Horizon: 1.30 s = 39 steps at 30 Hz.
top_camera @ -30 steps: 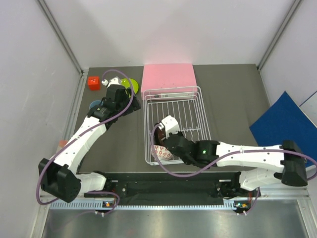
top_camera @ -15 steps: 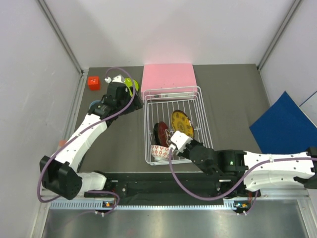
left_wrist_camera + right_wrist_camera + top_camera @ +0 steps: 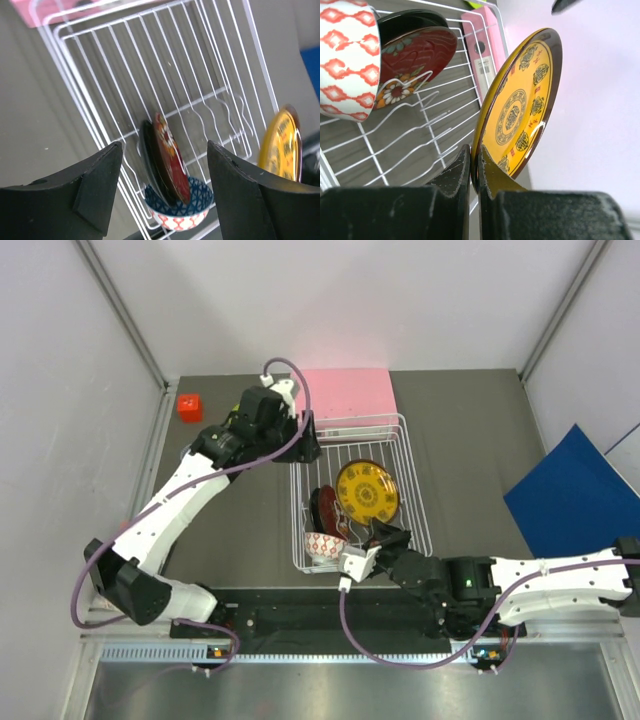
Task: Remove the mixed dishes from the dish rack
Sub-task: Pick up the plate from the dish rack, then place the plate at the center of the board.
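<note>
The white wire dish rack [image 3: 420,495] stands mid-table. My right gripper [image 3: 385,532] is shut on the lower rim of the yellow-amber patterned plate [image 3: 366,490], which stands tilted above the rack's near right part. In the right wrist view the gripper [image 3: 475,165] pinches that plate [image 3: 517,110] edge-on. A black plate and a red plate [image 3: 325,510] stand upright side by side in the rack, their lower edges in the small patterned bowl [image 3: 325,545] at the near left corner. My left gripper [image 3: 308,435] hovers open over the rack's far left corner; its wrist view looks down on the black and red plates [image 3: 167,160] and the bowl [image 3: 180,212].
A flat pink box [image 3: 340,395] lies against the rack's far side. A small red cube [image 3: 189,407] sits at the far left. A blue sheet [image 3: 575,490] leans at the right wall. The far half of the rack [image 3: 165,75] holds nothing.
The right gripper has moved to the right, raising the yellow-amber plate. The left arm has swung right, from the table's far left to the rack's far left corner.
</note>
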Each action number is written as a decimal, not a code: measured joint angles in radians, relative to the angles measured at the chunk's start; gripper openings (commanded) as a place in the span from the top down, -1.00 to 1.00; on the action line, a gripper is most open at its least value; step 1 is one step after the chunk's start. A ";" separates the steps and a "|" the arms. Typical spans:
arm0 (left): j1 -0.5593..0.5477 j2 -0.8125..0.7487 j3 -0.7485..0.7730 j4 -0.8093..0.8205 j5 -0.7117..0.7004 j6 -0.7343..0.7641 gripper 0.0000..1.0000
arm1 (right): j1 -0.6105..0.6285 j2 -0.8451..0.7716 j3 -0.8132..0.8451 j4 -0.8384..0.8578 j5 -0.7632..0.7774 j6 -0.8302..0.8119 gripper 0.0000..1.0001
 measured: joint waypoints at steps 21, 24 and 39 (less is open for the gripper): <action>-0.121 -0.050 -0.009 -0.104 -0.096 0.074 -0.50 | 0.030 0.090 -0.053 0.116 -0.082 -0.305 1.00; -0.121 -0.054 -0.008 -0.103 -0.093 0.074 -0.49 | 0.031 0.098 -0.053 0.115 -0.098 -0.306 1.00; -0.129 -0.058 -0.096 -0.060 0.143 0.077 -0.26 | 0.031 0.134 -0.053 0.131 -0.124 -0.333 1.00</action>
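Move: The yellow plate, already held by its near rim in the right fingers, has its middle about 7 cm ahead of the right hand, 1 cm left and slightly above. The open left gripper it is brought to is some 15 cm ahead and 12 cm left of that hand. From the left hand the yellow plate is roughly 8 cm back, 11 cm right, a little lower; the red plate about 12 cm back, 4 cm right, and the patterned bowl 21 cm back, 2 cm right, both well below. The yellow plate, still pinched by its rim in the shut right fingers, is carried about 4 cm left, sinking some 3 cm, while that wrist rolls its left side down and turns a little counter-clockwise. The left hand, fingers kept open, comes back and to the right towards the plate, eases off leftward, then comes on again and lower, about 7 cm back in all, turning some 15 degrees clockwise to the plate's far left rim. ##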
